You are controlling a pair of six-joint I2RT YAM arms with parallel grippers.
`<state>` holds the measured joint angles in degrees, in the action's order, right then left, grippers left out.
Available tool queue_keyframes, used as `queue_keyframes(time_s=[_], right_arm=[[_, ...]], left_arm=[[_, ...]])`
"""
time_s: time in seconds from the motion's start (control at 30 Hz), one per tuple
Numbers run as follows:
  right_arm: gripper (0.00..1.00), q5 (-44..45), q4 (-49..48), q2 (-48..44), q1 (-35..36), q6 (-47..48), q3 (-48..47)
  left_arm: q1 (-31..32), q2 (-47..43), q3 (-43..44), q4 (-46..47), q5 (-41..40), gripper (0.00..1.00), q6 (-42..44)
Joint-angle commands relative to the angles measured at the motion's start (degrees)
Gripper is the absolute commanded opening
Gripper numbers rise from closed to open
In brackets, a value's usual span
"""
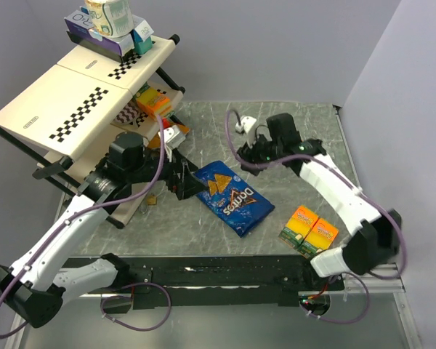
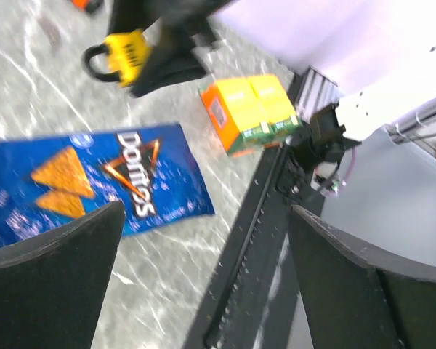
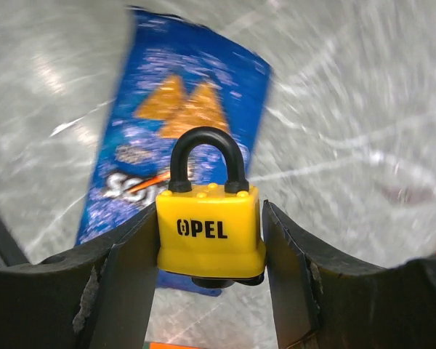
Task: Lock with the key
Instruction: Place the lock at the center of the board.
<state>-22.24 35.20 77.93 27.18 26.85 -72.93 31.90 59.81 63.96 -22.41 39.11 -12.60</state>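
A yellow padlock marked OPEL, with its black shackle closed, sits upright between the fingers of my right gripper, which is shut on its sides. A dark round piece shows under the padlock's body; I cannot tell whether it is the key. In the top view my right gripper hangs above the table's middle back. The left wrist view shows the padlock held by black fingers. My left gripper is open and empty, and in the top view it is left of the chip bag.
A blue Doritos bag lies flat at the table's middle. Two orange-yellow boxes lie at the front right. A cream checkered shelf rack with boxes stands at the left. A black rail runs along the near edge.
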Motion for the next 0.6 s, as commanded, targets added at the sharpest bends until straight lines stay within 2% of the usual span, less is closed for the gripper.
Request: queue_keyframes(time_s=[0.0,0.17,0.43,0.57], right_arm=[[0.24,2.3,-3.0,9.0,-4.8,-11.9,-6.9],[0.25,7.2,-5.7,20.6,-7.9,-19.5,-13.7],[0.25,10.5,-6.0,36.7,-10.0,-23.8,-25.2],[0.25,12.3,-5.2,41.6,-10.6,-27.2,-28.8]], left_arm=[[-0.3,-0.9,-0.8,5.0,-3.1,0.96,2.4],[-0.6,-1.2,-1.2,3.5,-3.4,0.96,4.0],[-1.6,-1.8,-3.1,4.0,-2.5,0.96,2.5],[-1.9,-1.9,-3.7,4.0,-2.0,0.96,2.1]])
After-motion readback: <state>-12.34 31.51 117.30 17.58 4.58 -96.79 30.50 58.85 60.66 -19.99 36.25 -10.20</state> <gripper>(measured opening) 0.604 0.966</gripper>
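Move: Beyond the Doritos bag lies the bare spot on the board where the yellow lock in the right fingers is headed: from that hand about 20 cm ahead, 3 cm to its right and 21 cm down. Also on the board, the silver keys lie some 22 cm ahead and 11 cm right, the orange lock about 23 ahead and 21 right, the bag's middle 3 back and 9 left. From the empty left hand the spot is about 31 ahead, 18 right and 31 below. Carrying the yellow lock by its body, the right hand sweeps forward about 16 cm and sinks some 13 cm, with a slight shift right, towards the open board beyond the Doritos bag. Meanwhile the wrist swings about 30 degrees clockwise and tips the fingers further down, the grip unchanged. The empty left hand stays wide open, drifting forward a little. ##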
